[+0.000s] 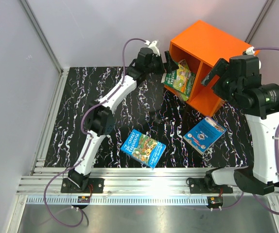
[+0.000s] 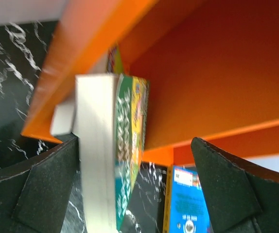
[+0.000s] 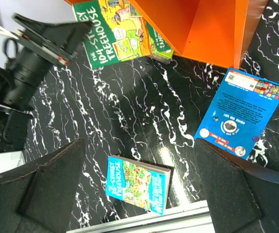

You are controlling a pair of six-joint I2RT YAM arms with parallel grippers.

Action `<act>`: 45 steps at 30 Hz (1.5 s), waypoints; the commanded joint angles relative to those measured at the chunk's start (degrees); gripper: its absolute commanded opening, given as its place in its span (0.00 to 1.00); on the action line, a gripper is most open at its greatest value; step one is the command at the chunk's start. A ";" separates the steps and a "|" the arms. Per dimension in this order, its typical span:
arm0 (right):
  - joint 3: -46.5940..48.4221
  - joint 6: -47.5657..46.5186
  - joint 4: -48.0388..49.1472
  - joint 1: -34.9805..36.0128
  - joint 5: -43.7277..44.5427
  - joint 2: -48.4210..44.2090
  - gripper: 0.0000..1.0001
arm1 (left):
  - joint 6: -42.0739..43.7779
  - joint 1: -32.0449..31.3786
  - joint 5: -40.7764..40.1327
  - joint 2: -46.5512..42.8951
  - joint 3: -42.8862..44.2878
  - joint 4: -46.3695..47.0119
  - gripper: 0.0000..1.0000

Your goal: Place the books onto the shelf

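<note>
The orange shelf (image 1: 205,46) stands at the back right, its open face toward the table's middle. A green book (image 1: 181,77) leans out of its left compartment, with a second green one (image 3: 159,46) behind it. My left gripper (image 1: 170,64) is at this book and open; in the left wrist view the book's white page edge (image 2: 100,170) stands close by the left finger, with a wide gap to the right finger. Two blue books lie flat on the table: one (image 1: 143,148) near the front, one with a round emblem (image 1: 204,135) before the shelf. My right gripper (image 1: 210,75) hovers high, open and empty.
The black marbled table (image 1: 81,97) ends in an aluminium rail (image 1: 144,174) at the near side. Grey walls enclose the left and back. The shelf's right compartment (image 1: 212,94) shows no book. The left arm (image 1: 115,94) stretches diagonally across the table's middle.
</note>
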 commanded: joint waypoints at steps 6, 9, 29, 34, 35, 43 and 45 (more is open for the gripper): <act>-4.24 1.58 -12.31 -0.28 -2.19 -1.78 1.00 | -3.10 0.10 -8.48 -1.48 4.57 8.90 0.99; -4.33 1.32 -12.40 -0.28 -2.10 -1.87 1.00 | -1.35 0.72 -11.55 -4.90 3.18 8.46 0.99; -14.44 0.62 -5.63 -0.28 -7.46 -5.47 1.00 | 4.02 5.21 -15.44 -35.86 -47.54 -1.21 0.08; -16.02 0.27 -6.24 -0.28 -6.50 -7.05 1.00 | 4.37 -0.32 -12.44 -31.55 -45.00 -1.56 0.02; -16.28 0.18 -6.59 -0.28 -6.06 -7.49 1.00 | 3.85 -0.95 -11.65 -30.59 -42.47 -1.64 0.02; -17.33 -0.09 -8.97 -0.28 -3.07 -9.60 1.00 | 2.17 -5.25 -10.06 -15.65 -22.34 -6.82 0.04; -17.60 -0.17 -9.41 -0.28 -2.46 -9.96 1.00 | 2.08 -5.87 -10.85 -12.93 -15.07 -7.70 0.04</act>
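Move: Just below the left hand's wide-open fingers, about 5 cm to the right, 2 cm back and 8 cm lower, leans the green 104-Storey Treehouse book, half out of the shelf's left compartment. The yellow-green book behind it is roughly 8 cm right, 1 cm ahead and 9 cm down; the empty right compartment some 20 cm right, 8 cm back and 10 cm down. From the right hand the green book lies about 23 cm ahead, 14 cm left and 24 cm lower. Clearing the green book's spine, the left hand lifts a little, swings roughly 20 cm left and 9 cm up while turning counter-clockwise, and shuts its empty fingers. It then sweeps down, back and to the right, tipping downward, and finally edges forward, up and right towards the book's lower outer edge. The open right hand sinks about 6 cm and draws back 4 cm, tipping down slightly. ##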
